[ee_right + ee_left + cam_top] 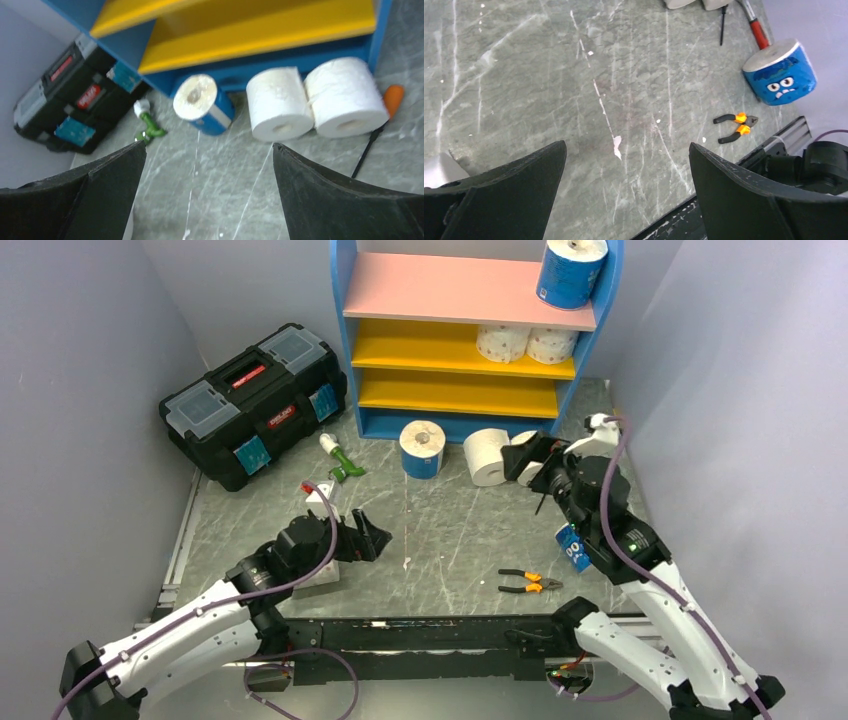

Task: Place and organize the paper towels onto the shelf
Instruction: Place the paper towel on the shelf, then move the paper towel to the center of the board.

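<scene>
The blue-framed shelf (pixel 470 390) stands at the back. A blue-wrapped paper towel roll (pixel 571 272) sits on its pink top board and two white rolls (pixel 503 342) on the upper yellow board. On the floor in front lie a blue roll (pixel 422 448) (pixel 202 102) and two white rolls (pixel 277 102) (pixel 345 97). Another blue roll (pixel 781 75) lies by the right arm. My right gripper (pixel 530 460) (pixel 208 146) hovers open, just short of the white rolls. My left gripper (pixel 368 537) (pixel 626 146) is open over bare floor, holding nothing.
A black toolbox (pixel 255 400) stands at the back left, with a green-and-white object (pixel 340 462) beside it. Orange-handled pliers (pixel 530 583) lie near the front rail. A screwdriver (pixel 385 115) rests right of the white rolls. Grey walls close in on both sides.
</scene>
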`<action>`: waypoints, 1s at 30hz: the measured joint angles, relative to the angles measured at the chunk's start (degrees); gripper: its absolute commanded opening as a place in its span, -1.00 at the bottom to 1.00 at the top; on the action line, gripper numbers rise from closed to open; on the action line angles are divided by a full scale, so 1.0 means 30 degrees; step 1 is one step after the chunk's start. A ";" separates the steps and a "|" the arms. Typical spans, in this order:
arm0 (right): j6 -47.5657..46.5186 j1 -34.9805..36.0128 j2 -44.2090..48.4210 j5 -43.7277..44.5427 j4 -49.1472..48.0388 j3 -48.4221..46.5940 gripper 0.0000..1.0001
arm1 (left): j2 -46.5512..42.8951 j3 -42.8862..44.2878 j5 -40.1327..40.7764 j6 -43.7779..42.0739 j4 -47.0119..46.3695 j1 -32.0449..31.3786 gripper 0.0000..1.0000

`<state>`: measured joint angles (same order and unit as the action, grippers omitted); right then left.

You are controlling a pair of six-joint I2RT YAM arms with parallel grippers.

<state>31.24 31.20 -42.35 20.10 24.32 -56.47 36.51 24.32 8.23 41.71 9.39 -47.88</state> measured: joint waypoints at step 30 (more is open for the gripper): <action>0.4175 0.1224 -0.8502 -0.2980 -0.4947 0.4051 0.93 | -0.0925 -0.2433 0.1668 0.1974 -0.1596 -0.0087 0.99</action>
<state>43.77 34.87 -67.85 11.16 9.47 -44.31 33.74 17.02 13.23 47.64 4.60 -48.14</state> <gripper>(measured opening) 0.981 0.994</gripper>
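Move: The blue roll still standing on the table lies about 11 cm ahead of my right hand, 17 cm to its left and 28 cm below. To the right of that roll stand two white rolls, the nearer some 12 cm away and the farther roughly 21 cm, both nearly level with it; a green tool lies about 16 cm to its left. From my left hand the blue roll is roughly 18 cm ahead, 8 cm right and 11 cm below. I drop my empty right hand steeply, about 20 cm in all, down from beside the shelf towards the standing blue roll, tipping the fingers down some 25 degrees. Then, rising slightly, I sweep it left and forward, 9 cm left overall, with the fingers kept wide open and touching nothing. My left hand, also open and empty, sinks about 3 cm. ##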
